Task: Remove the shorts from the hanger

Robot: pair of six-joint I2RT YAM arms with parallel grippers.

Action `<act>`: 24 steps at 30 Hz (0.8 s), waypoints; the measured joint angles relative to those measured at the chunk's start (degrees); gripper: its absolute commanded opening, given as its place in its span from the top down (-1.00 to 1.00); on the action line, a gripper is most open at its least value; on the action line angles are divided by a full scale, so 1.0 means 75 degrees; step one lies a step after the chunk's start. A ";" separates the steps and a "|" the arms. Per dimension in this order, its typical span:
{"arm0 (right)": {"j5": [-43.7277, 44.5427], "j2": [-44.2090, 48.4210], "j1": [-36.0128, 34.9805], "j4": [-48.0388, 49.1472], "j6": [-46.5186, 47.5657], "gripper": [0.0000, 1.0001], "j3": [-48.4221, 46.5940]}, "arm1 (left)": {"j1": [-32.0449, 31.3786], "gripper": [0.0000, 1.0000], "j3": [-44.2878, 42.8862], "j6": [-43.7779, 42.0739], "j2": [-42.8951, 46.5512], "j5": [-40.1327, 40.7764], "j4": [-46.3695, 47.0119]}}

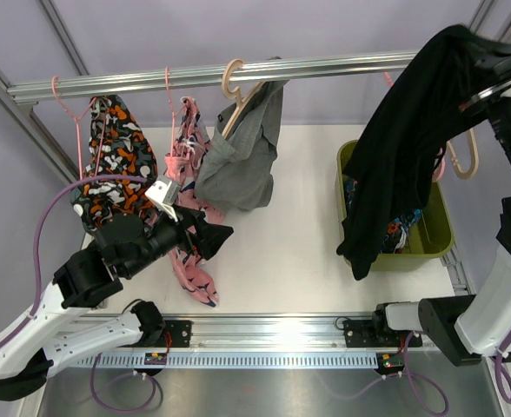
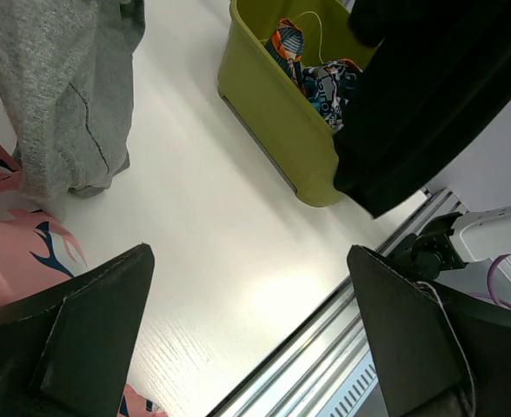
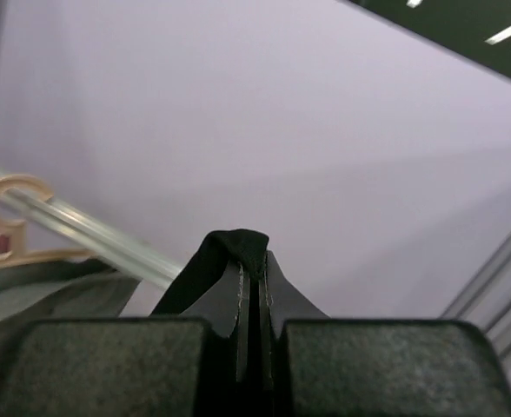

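My right gripper (image 1: pixel 481 54) is shut on the black shorts (image 1: pixel 408 148) and holds them high at the right end of the rail, off the hangers. They hang down over the green bin (image 1: pixel 442 239). In the right wrist view the fingers (image 3: pixel 254 269) pinch a fold of black cloth (image 3: pixel 238 245). Grey shorts (image 1: pixel 242 156) hang on a beige hanger (image 1: pixel 234 82) at mid rail. Black-orange-white patterned shorts (image 1: pixel 112 161) hang on a pink hanger at the left. My left gripper (image 1: pixel 208 239) is open and empty, low in front of the pink shorts (image 1: pixel 190 174). In its wrist view (image 2: pixel 251 330) table and part of the metal track show between the fingers.
The metal rail (image 1: pixel 325 66) spans the back. An empty beige hanger (image 1: pixel 466 163) hangs behind the black shorts. The green bin (image 2: pixel 273 113) holds patterned cloth (image 2: pixel 312 69). Grey shorts (image 2: pixel 64 95) and black shorts (image 2: pixel 438 104) show in the left wrist view. A metal track (image 1: pixel 273 334) runs along the near edge.
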State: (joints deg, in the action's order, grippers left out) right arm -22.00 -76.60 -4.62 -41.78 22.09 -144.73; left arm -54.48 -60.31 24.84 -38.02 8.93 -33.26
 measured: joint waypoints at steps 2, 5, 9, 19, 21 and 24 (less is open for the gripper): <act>0.0423 -0.0201 0.0172 0.0335 0.0000 1.00 -0.0344 | 0.0000 -0.98 0.0000 -0.0009 0.0003 -0.0003 0.0006; 0.0898 -0.0370 0.0423 0.0749 0.0023 1.00 -0.0568 | 0.0000 -0.98 0.0000 -0.0035 0.0009 -0.0023 0.0020; 0.1256 -0.0370 0.0906 0.1011 0.0067 1.00 -0.0321 | 0.0000 -0.98 0.0006 -0.0052 0.0044 -0.0058 0.0044; 0.0627 -0.0137 0.3305 0.1142 -0.0737 1.00 0.1649 | 0.0000 -0.98 0.0248 -0.0050 0.0391 -0.0117 0.0041; 0.0087 -0.0134 0.3442 0.1061 -0.0933 1.00 0.1880 | 0.0000 -0.98 0.0248 -0.0050 0.0408 -0.0134 0.0050; -0.0970 0.0020 0.3465 0.0903 -0.1276 1.00 0.2328 | 0.0000 -0.98 0.0248 -0.0050 0.0405 -0.0166 0.0050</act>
State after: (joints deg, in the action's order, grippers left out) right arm -29.28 -76.44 21.37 -35.00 12.51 -127.26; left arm -54.48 -58.46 24.47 -34.98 7.68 -32.88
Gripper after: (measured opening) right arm 0.033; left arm 0.987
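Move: My closed right hand, high up, already has the black shorts dangling. The green basket they go to lies about 8 cm ahead of it, some 9 cm to its right and roughly 56 cm below; the patterned clothes inside are about 7 cm ahead, 7 cm right. The pink hanger on the bar is some 20 cm ahead, 11 cm right and 20 cm lower. From my idle left hand the basket is about 40 cm right and 14 cm ahead. Keeping the black shorts pinched, I swing my right hand quickly to the right, about 13 cm, and easing 2 cm or so back left at the end. It also reaches some 8 cm forward towards the basket, rises a few centimetres first and then sinks about 11 cm, the wrist turning clockwise some 25 degrees before partly turning back as the fingers tip down. ##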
